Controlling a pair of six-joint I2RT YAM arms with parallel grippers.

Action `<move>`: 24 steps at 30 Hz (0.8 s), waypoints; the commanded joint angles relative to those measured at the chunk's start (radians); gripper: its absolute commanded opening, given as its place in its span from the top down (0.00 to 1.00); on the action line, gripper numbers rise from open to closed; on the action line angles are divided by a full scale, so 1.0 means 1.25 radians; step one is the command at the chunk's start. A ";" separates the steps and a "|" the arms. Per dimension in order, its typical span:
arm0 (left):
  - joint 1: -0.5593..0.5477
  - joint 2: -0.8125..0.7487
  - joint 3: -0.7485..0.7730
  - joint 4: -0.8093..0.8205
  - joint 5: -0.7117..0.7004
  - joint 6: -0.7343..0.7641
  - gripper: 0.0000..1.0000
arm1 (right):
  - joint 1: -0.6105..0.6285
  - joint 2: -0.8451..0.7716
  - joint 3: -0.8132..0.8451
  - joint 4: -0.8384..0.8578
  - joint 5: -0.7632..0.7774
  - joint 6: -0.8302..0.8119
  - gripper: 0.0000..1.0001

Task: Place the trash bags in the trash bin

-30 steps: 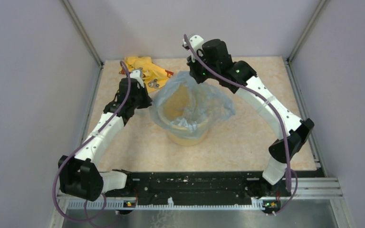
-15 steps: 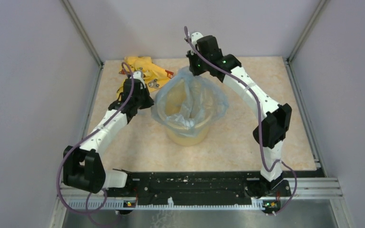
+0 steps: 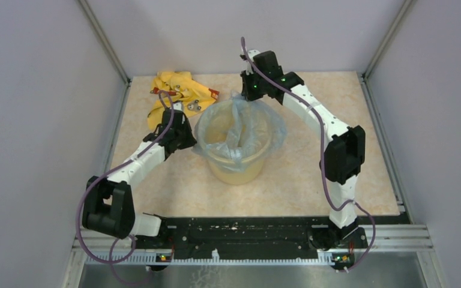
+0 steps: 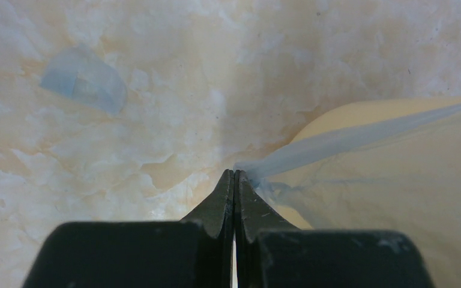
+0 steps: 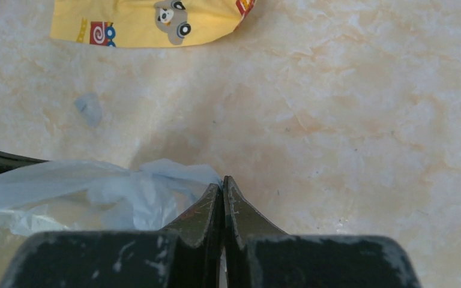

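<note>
The trash bin [image 3: 240, 174], a pale yellow bucket, stands mid-table. The trash bag [image 3: 246, 129], thin blue-grey film, lies spread over the bin's mouth and sags inside. My left gripper [image 3: 195, 143] is at the bin's left rim, shut on a corner of the film. In the left wrist view the bag [image 4: 348, 139] runs taut from the left gripper [image 4: 235, 174] across the bin [image 4: 360, 114]. My right gripper [image 3: 249, 99] is at the far rim. In the right wrist view the right gripper [image 5: 222, 180] is shut on a bunched edge of the bag [image 5: 126, 192].
A yellow cloth [image 3: 177, 90] with printed marks lies at the back left, close behind the left arm, and shows at the top of the right wrist view [image 5: 150, 21]. A small scrap of blue film [image 4: 84, 84] lies on the table. Grey walls enclose the back and both sides.
Both grippers have come down and in toward the bin with the bag. The film, ballooned wide above the rim before, now sits lower and tighter around the mouth.
</note>
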 commanded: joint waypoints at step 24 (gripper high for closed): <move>-0.020 -0.018 -0.033 0.049 0.060 -0.008 1.00 | -0.028 -0.284 -0.026 -0.087 0.101 0.068 0.26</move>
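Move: Both my hands already pinch the blue bag's edge. The trash bin's middle is about 11 cm back and 3 cm to the left of my right hand, some 12 cm below it; from my left hand it lies about 13 cm to the right and 1 cm back, near its height. The yellow bag is roughly 15 cm ahead and 23 cm left of my right hand, 22 cm lower. My right hand opens at the bin's far rim and lets go of the blue bag's edge, easing to the right as it does. It then lifts about 10 cm clear of the bag, drifting some 5 cm right and finally a little back. My left hand keeps its pinch and draws a couple of centimetres right, back and down, towards the bin's side. ##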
